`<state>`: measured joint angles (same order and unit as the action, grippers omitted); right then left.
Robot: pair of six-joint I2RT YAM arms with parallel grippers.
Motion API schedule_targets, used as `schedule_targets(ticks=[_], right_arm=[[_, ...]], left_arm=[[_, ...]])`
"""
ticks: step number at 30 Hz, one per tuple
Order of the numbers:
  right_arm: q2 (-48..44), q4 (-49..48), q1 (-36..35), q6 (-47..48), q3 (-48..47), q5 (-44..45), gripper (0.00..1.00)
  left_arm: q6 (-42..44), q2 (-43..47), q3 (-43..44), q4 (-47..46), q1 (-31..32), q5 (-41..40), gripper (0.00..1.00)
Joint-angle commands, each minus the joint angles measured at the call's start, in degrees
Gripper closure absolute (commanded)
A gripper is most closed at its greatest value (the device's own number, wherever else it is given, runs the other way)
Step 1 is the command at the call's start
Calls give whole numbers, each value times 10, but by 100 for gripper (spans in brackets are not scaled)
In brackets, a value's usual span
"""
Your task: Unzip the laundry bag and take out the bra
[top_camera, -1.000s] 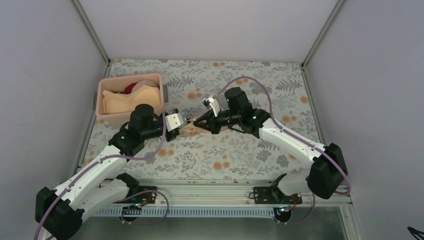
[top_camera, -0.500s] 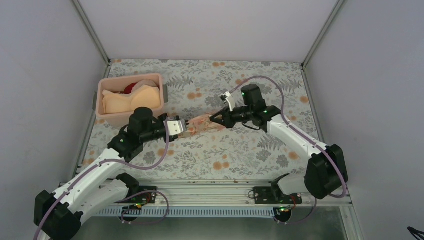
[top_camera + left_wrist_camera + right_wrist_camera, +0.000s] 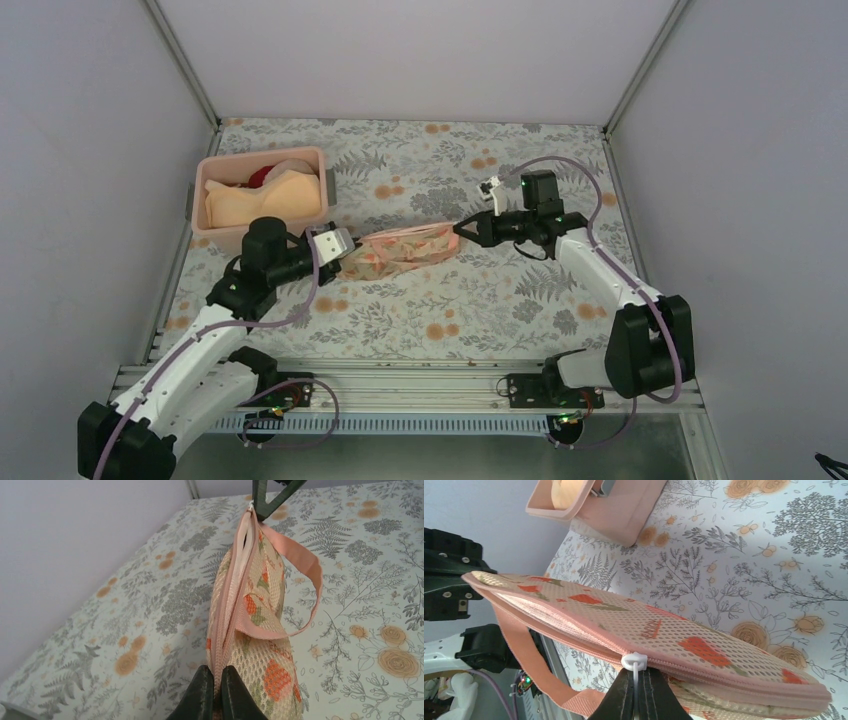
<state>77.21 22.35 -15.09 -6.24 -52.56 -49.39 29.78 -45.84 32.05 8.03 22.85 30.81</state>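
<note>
The laundry bag (image 3: 405, 248), peach mesh with orange marks and pink zip edging, hangs stretched between my two grippers above the table's middle. My left gripper (image 3: 343, 254) is shut on the bag's left end; in the left wrist view its jaws (image 3: 216, 680) pinch the zip edge of the bag (image 3: 250, 610). My right gripper (image 3: 462, 231) is shut on the white zip pull (image 3: 634, 661), with the bag (image 3: 664, 630) running across its view. A pink strap (image 3: 300, 562) loops off the bag. The zip gapes partly behind the pull. The navy bra is hidden.
A rigid pink bin (image 3: 258, 195) stands at the back left and holds a peach bra and a bit of red garment; it also shows in the right wrist view (image 3: 604, 505). The floral tablecloth (image 3: 480, 310) covers the table, with walls on three sides.
My right gripper has moved right with the zip pull and my left gripper has drawn left, so the bag has been pulled out long and the zip has slid along.
</note>
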Motion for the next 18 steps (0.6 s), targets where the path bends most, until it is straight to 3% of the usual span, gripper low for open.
schedule_targets(ticks=[1,5,6,9,11,12,15,18], right_arm=[[-9,-6,7,2,14,-7,96],[-3,-16,-40,-2,21,17,96],[-5,-26,-55,-8,22,13,96],[-9,-52,-96,-25,17,18,96],[-9,-58,-116,-30,8,28,96],[-8,-59,-125,-34,0,35,96],[-5,-74,-152,-51,-10,45,96],[-6,-92,-177,-69,-19,48,96]], left_arm=[[-34,9,-29,-14,-21,18,98],[-17,7,-52,-15,-22,29,97],[-3,6,-54,-10,-22,38,87],[59,9,-43,34,-23,90,33],[97,9,-21,72,-22,124,7],[118,9,-7,95,-22,147,1],[150,5,31,153,-13,205,0],[40,-5,38,101,23,164,0]])
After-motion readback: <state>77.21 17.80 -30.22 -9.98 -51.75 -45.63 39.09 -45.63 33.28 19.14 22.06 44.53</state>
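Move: The left fingers pinch the left end of the unzipped laundry bag. The bag's middle lies some 10 cm to their right, 1 cm ahead and about 6 cm below; the zip slider, in the right fingers, is about 20 cm right, 4 cm farther out and 3 cm lower. From the right hand, the bag's middle is about 11 cm left, 3 cm back and 4 cm down. The pink box stands roughly 24 cm left, 16 cm ahead and 15 cm below the left hand. The left hand dips about 4 cm with the bag's end and lets go, fingers spreading wide as it draws back some 5 cm, rises again a little and swings 15 degrees clockwise, ending with its fingers straddling the mouth. Keeping its pinch on the zip slider, the right hand carries that end about 7 cm left and 5 cm back towards the left hand, turning slightly counter-clockwise. ##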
